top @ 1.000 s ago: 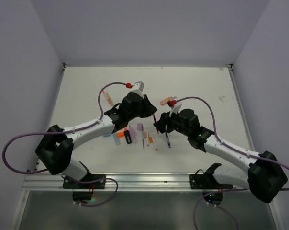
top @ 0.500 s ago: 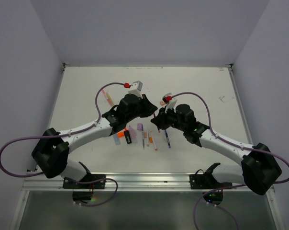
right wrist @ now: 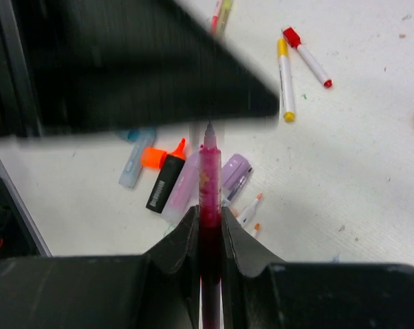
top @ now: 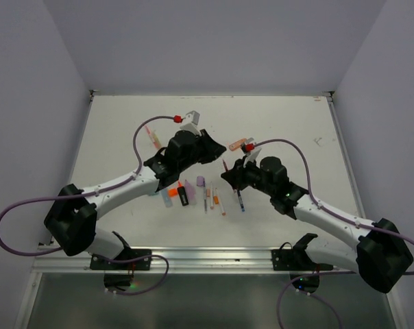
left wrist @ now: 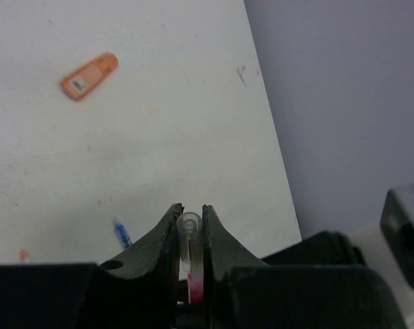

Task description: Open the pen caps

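Observation:
My left gripper is shut on a clear pen cap with a red inner end, held up off the table. My right gripper is shut on the barrel of a dark red pen, whose bare tip points toward the blurred left arm. From above, the left gripper and the right gripper stand a little apart, and the red pen slants between them without reaching the cap.
Loose pens and highlighters lie below: an orange-and-black highlighter, a light blue one, a purple one, a yellow-capped pen and a red-capped pen. An orange highlighter lies apart toward the back.
The right gripper shut on the red pen while the grippers met. Since then the left gripper has drawn back and up with the cap, leaving the pen's tip bare.

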`<state>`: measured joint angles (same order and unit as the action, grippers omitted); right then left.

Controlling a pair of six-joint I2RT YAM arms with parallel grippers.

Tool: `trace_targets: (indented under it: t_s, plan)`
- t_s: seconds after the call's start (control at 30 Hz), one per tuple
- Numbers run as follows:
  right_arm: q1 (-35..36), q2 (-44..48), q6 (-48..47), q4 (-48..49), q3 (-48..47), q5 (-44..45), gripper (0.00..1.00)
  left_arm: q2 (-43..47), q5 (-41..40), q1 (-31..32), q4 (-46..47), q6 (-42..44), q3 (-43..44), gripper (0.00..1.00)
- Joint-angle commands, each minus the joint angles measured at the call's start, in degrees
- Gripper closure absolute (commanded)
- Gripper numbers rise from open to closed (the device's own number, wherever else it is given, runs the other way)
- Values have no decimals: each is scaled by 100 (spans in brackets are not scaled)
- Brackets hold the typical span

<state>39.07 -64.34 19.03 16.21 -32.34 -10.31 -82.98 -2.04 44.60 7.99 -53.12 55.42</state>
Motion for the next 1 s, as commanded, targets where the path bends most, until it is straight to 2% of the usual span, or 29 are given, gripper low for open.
trace_targets:
  t_s: [0.0,0.2,0.33,0.43,0.5,0.6,0.77,0.97]
  plan:
    - [22,184,-57,-944,456,-121,100,370,-1175,-777,924,-242,584,100]
    - [22,228,-39,-1023,544,-165,100,406,-1527,-918,1029,-260,804,100]
    - [22,360,66,-1233,518,159,100,309,-1264,-918,854,-181,909,100]
    - [13,501,320,-1540,395,1019,100,90,-720,-918,512,-102,953,100]
    - [-4,484,452,-2067,220,2009,100,-60,-299,-857,178,-23,988,99]
    - [-153,308,777,-2665,17,2733,100,-446,54,-576,-288,205,1128,97]
    - [-741,115,1129,-2746,148,2464,100,-1360,616,135,-614,268,1226,93]
    - [-1103,-342,1165,-2737,149,2112,100,-2292,1320,488,-483,39,1296,91]
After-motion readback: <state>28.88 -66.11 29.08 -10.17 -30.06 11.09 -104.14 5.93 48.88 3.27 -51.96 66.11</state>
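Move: The left hand holds the clear cap, its mouth still around the tip of the red pen held by the right hand. From the left hand the blue pen lies about 8 cm right, 2 cm back and 20 cm below; the orange-ended pen is some 6 cm back, 1 cm right. The right hand's place for the red pen, bare table, is roughly 14 cm right, level ahead and 16 cm down, with the blue pen 3 cm ahead and 7 cm right. The clear cap comes free of the red pen's tip as the hands spring apart, both grips staying shut. The left swings forward, left and up about 12 cm, then sweeps back down, right and back to above the blue pen, tipping downward. The right drops back and down, then carries the pen right past the blue pen and lower, turning clockwise some 35 degrees. ##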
